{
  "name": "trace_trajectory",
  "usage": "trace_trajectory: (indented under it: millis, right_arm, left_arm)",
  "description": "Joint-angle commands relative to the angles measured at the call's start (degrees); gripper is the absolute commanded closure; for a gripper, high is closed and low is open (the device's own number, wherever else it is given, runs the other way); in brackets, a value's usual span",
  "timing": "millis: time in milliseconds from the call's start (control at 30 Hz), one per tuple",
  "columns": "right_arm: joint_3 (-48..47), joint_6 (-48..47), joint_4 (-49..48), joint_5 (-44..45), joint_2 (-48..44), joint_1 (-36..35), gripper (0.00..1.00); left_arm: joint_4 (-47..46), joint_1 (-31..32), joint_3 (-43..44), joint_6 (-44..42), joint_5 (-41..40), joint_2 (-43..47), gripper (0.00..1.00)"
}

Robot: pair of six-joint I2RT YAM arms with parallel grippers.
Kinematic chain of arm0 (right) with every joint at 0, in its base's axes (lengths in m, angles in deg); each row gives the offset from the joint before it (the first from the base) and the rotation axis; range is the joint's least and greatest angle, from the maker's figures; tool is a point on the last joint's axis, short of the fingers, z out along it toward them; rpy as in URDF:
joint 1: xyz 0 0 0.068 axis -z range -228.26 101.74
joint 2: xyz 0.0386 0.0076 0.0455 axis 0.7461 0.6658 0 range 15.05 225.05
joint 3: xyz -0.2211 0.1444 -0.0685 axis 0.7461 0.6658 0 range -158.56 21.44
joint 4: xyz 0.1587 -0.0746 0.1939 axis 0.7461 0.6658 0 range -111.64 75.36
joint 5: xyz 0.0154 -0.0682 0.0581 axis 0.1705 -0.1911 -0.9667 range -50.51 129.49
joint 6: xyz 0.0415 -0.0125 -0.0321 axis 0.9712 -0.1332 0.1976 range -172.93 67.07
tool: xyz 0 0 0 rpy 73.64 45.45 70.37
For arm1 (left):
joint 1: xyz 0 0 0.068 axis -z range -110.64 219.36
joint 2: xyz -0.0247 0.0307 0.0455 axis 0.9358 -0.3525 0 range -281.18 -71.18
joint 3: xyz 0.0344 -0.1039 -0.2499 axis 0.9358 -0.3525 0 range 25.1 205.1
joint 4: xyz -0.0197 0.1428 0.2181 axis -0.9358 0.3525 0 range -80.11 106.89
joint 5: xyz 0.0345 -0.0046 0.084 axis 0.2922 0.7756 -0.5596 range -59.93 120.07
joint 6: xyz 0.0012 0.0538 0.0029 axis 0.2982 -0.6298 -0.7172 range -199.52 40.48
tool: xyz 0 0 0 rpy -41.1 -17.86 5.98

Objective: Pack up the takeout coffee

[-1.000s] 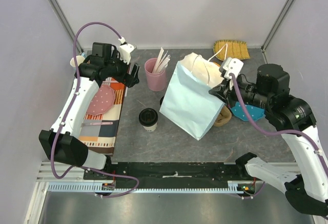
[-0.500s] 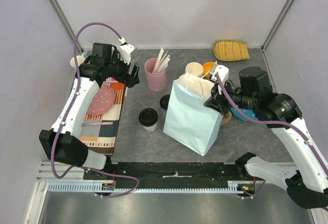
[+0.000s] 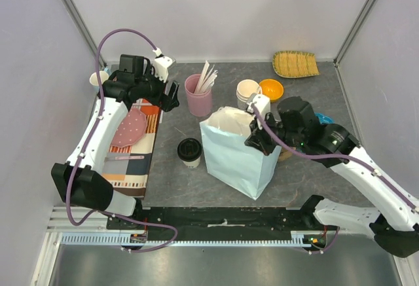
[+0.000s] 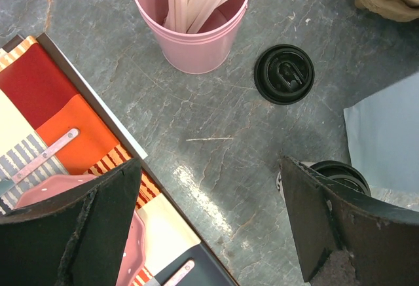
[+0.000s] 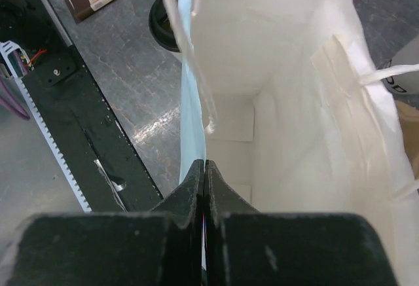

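Observation:
The takeout coffee point(image 3: 190, 152), a small white cup with a black lid, stands on the grey table just left of the pale blue paper bag point(image 3: 232, 158). The bag stands upright with its mouth open. My right gripper point(image 3: 253, 139) is shut on the bag's rim; in the right wrist view its jaws point(image 5: 205, 168) pinch the bag wall, with the white inside of the bag point(image 5: 294, 103) beyond and the coffee point(image 5: 163, 17) outside it. My left gripper point(image 3: 171, 96) hovers open near the pink cup. In the left wrist view the coffee point(image 4: 337, 170) peeks out beside the right finger point(image 4: 340, 233).
A pink cup of wooden stirrers point(image 3: 198, 95) and a loose black lid point(image 4: 284, 74) sit behind the coffee. A stack of lidless cups point(image 3: 247, 91), an orange bowl point(image 3: 271, 89) and a wicker tray point(image 3: 296, 63) are at the back right. A striped mat with a pink plate point(image 3: 129, 129) lies at the left.
My right arm has drawn the bag leftward and toward the coffee, standing it more upright. The left arm and the coffee have stayed where they were.

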Motion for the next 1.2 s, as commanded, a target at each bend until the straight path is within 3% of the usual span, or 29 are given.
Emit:
trace_trajectory:
  millis: [0,200,467,533,567,667,933,1000,1167]
  right_arm:
    - [-0.3,0.3,-4.4,11.8,1.9,-7.9,1.00]
    - [0.3,-2.1,-3.7,17.3,3.9,-16.0,1.00]
    - [6.1,1.5,-7.4,17.4,1.7,-17.3,1.00]
    - [6.4,1.5,-6.5,16.2,2.0,-17.6,0.90]
    - [6.6,1.1,-6.3,13.8,2.0,-17.6,0.71]
    - [7.4,0.6,-6.5,11.3,1.5,-17.7,0.54]
    - [0.0,0.2,-5.8,5.8,2.7,-17.8,0.31]
    - [-3.5,-0.1,-5.9,4.6,2.7,-17.8,0.03]
    - [-8.1,0.0,-11.7,8.2,1.2,-17.7,0.02]
  left_arm:
    - [-1.6,-0.2,0.4,1.1,0.7,-0.5,0.07]
    - [-1.6,-0.3,0.4,0.9,0.7,-0.5,0.07]
    - [-1.6,-0.2,0.0,0.4,0.2,0.3,0.07]
    - [-1.6,-0.2,0.0,0.3,0.3,0.4,0.07]
    - [-1.6,-0.2,0.0,0.3,0.3,0.4,0.07]
    - [-1.6,-0.2,0.0,0.3,0.5,0.2,0.07]
    - [-1.5,-0.2,0.1,0.0,0.5,0.4,0.07]
    - [-1.5,-0.2,0.1,0.0,0.5,0.5,0.07]
    - [-0.9,-0.3,1.0,-0.5,0.0,0.4,0.07]
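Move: The right hand grips the rim of the light-blue bag; the bare spot where the bag is to stand lies about 8 cm to its left, 2 cm back and some 28 cm below. The lidded coffee cup is roughly 22 cm left, level fore and aft, 23 cm down; the spare lid is 12 cm ahead, 14 cm left on the table. The cup stack stands about 21 cm straight ahead. From the idle left hand that spot is some 20 cm back, 20 cm right and 25 cm down. Leftward and a little back, the right hand carries the pinched bag towards the lidded cup while sinking, about 5 cm down at the lowest. As it nears the bottom the fingers open wide and let go of the rim; then the hand rises about 7 cm, edging farther left, with the wrist turned some 10 degrees counter-clockwise overall. ##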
